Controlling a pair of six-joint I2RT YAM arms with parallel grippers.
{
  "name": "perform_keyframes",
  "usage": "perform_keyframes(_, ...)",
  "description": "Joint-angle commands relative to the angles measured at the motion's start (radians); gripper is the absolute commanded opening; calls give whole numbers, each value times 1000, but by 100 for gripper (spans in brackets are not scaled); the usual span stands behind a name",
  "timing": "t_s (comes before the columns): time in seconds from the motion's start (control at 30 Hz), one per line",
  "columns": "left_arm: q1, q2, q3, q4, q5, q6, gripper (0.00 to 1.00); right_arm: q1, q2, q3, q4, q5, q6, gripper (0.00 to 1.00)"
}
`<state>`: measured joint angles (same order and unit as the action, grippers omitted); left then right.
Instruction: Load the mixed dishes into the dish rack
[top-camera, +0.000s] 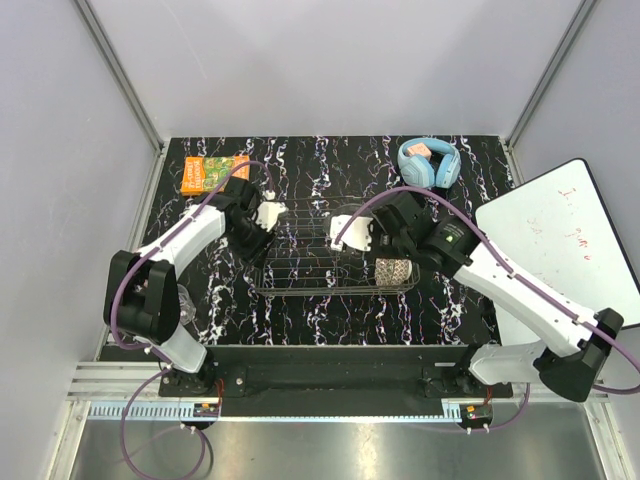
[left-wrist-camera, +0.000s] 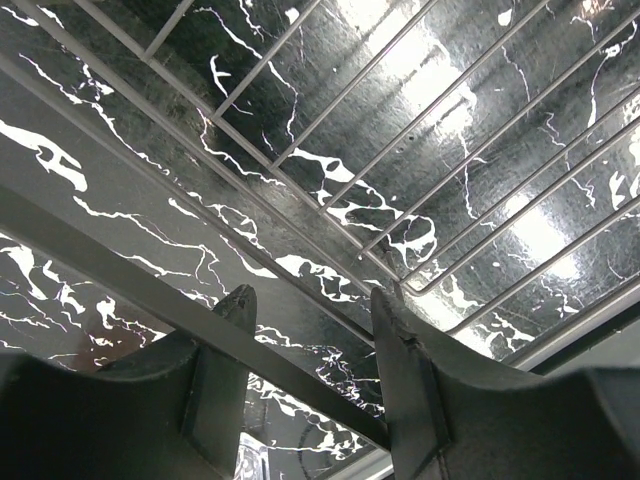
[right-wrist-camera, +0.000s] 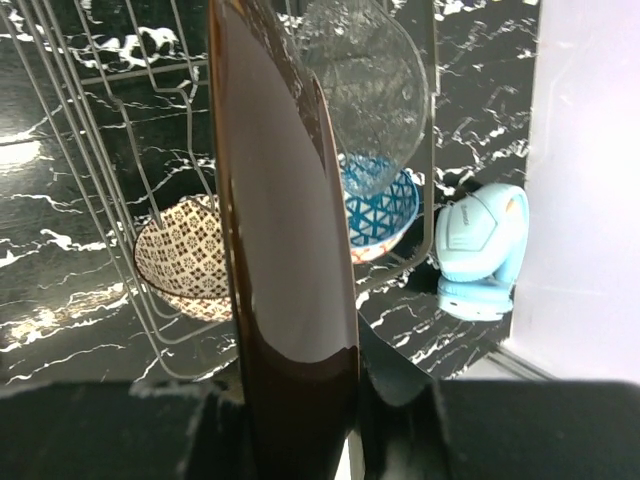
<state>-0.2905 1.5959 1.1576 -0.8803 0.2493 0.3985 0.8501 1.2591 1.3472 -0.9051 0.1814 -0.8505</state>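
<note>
The dish rack (top-camera: 322, 262) lies mid-table. In the right wrist view, my right gripper (right-wrist-camera: 300, 412) is shut on the glossy dark red plate (right-wrist-camera: 285, 250), held edge-on above the rack wires (right-wrist-camera: 150, 300). Behind the plate, in the rack, lie the beige patterned bowl (right-wrist-camera: 180, 260), the blue patterned bowl (right-wrist-camera: 385, 215) and the clear glass bowl (right-wrist-camera: 365, 90). From above, the beige bowl (top-camera: 393, 270) shows at the rack's right end. My left gripper (left-wrist-camera: 315, 300) stands open at the rack's left side (top-camera: 262, 228), its jaws either side of a rim bar (left-wrist-camera: 120, 270).
Light blue headphones (top-camera: 430, 162) lie at the back right, close to the rack's far corner (right-wrist-camera: 480, 250). An orange-green book (top-camera: 212, 172) lies at the back left. A white board (top-camera: 560, 240) leans at the right edge. A clear glass (top-camera: 186, 302) stands by the left arm.
</note>
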Motion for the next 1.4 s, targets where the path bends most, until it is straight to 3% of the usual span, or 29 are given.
perform_keyframes(0.0,-3,-21,-24,-60,-8,91,50,9,20,3,43,-43,-82,0)
perform_keyframes(0.13,2,-25,-21,-65,-13,94,55,9,59,-14,46,-56,-79,0)
perform_keyframes(0.27,7,-48,-3,-72,-47,100,72,9,80,-59,75,-39,-94,0)
perform_keyframes(0.4,8,-82,27,-91,-84,106,99,9,105,-77,110,-27,-111,0)
perform_keyframes(1.37,60,-125,-21,-60,-10,99,99,20,181,-48,195,82,-236,0)
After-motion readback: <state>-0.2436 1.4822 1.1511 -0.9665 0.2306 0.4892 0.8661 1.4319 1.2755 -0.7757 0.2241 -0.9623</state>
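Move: The right hand holds the red bowl on edge above the rack. The empty slot it is taken to lies roughly 5 cm ahead, 4 cm left and 16 cm below, with the patterned bowl about 3 ahead and 5 right, the blue bowl 14 ahead and 4 right, and the glass bowl 13 ahead and 2 left. The left hand has the rack's left rim right at its fingertips; the slot is some 20 cm to its right and 1 ahead, the tumbler 15 left and 8 back. Keeping its pinch on the red bowl, the right hand sinks about 7.5 cm towards the gap left of the patterned bowl, drifting some 2 cm left, then eases 2 cm forward while coming back up a little over 1 cm, its left side tipping down some 10 degrees in all. Meanwhile the left hand spreads its fingers fully to let go of the rack's left rim, easing a little back and some 2.5 cm left, then lifts about 2.5 cm and waits above it. ##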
